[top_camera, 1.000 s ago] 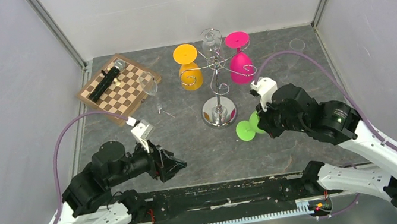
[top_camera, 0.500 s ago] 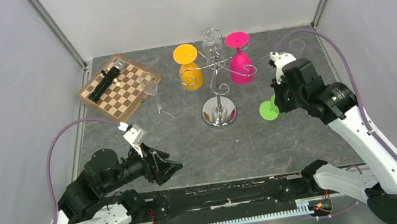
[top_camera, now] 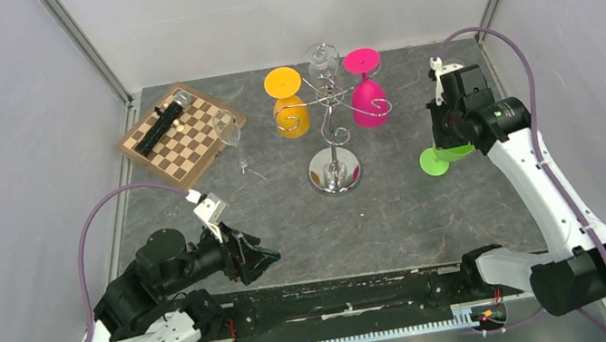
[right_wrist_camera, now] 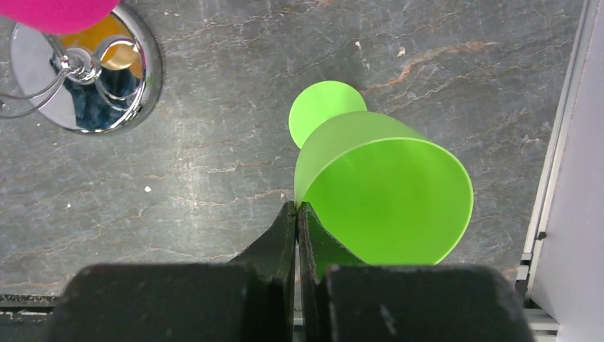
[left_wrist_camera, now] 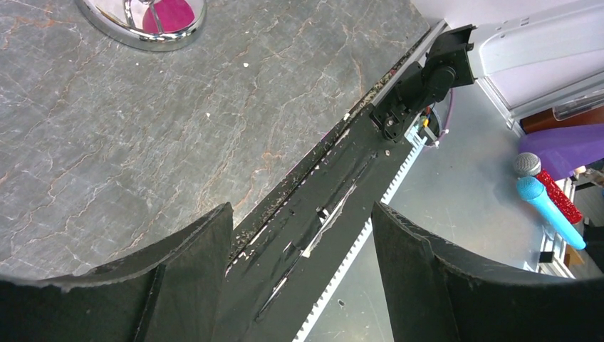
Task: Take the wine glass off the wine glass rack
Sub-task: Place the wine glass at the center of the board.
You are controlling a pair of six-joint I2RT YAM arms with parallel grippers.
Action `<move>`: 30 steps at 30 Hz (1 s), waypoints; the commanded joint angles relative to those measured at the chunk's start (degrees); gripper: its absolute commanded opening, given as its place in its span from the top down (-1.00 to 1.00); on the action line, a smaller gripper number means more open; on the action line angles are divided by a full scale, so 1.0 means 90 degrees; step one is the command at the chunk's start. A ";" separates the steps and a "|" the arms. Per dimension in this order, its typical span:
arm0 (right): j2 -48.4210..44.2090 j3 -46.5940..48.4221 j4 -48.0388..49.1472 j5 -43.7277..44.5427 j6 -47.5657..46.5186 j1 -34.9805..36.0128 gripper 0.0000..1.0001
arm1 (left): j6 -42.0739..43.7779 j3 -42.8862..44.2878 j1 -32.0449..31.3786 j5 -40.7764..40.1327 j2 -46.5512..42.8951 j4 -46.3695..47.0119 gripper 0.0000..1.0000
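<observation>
My right gripper (right_wrist_camera: 296, 206) is shut on the rim of a green wine glass (right_wrist_camera: 384, 192), one finger inside the bowl and one outside. The glass (top_camera: 440, 158) hangs foot-down over the table, to the right of the wine glass rack (top_camera: 328, 121) and apart from it. The chrome rack carries an orange glass (top_camera: 286, 100), a pink glass (top_camera: 366, 87) and a clear glass (top_camera: 321, 58), all hanging upside down. Its round base (right_wrist_camera: 85, 78) shows at the upper left of the right wrist view. My left gripper (top_camera: 262, 255) stands open and empty near the table's front edge.
A chessboard (top_camera: 181, 131) with a black object (top_camera: 161, 126) on it lies at the back left. A clear stemmed glass (top_camera: 229, 132) stands beside it. The enclosure's right wall (top_camera: 573, 45) is close to my right arm. The black front rail (left_wrist_camera: 320, 214) runs under my left gripper.
My right arm has carried the green glass from in front of the rack's base to the right and farther back. The left arm has barely moved and stays open.
</observation>
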 commanded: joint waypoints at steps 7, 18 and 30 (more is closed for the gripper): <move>0.0891 0.0899 0.0071 0.0442 -0.0273 -0.0414 1.00 | 0.0193 -0.0062 0.0004 0.0142 -0.0015 0.0325 -0.54; 0.1702 0.1276 0.0164 0.0288 -0.0522 -0.1161 1.00 | 0.0152 -0.0077 -0.0072 0.0035 0.0025 0.0288 -0.54; 0.2451 0.1740 0.0138 0.0312 -0.0603 -0.1425 1.00 | 0.0110 -0.0068 -0.0172 -0.0192 0.0052 0.0228 -0.55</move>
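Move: The green wine glass is already in the right fingers, pinched at the rim, its foot hanging ahead and low. The bare table it is being carried to lies about 14 cm ahead of the right hand, 8 cm right and some 20 cm below. The clear glass stands about 26 cm ahead and 4 cm right; the rack's base is about 16 cm ahead and 26 cm left. From the left hand that spot is roughly 33 cm ahead, 52 cm right and 20 cm below. The green wine glass, still pinched at its rim by the shut right fingers, is carried about 7 cm right and nearly as far forward, away from the rack towards the bare table at the right. The travel starts mostly level and forward, then swings more to the right and sinks some 3 cm, while the hand tips about 10 degrees further down and turns as much clockwise. ##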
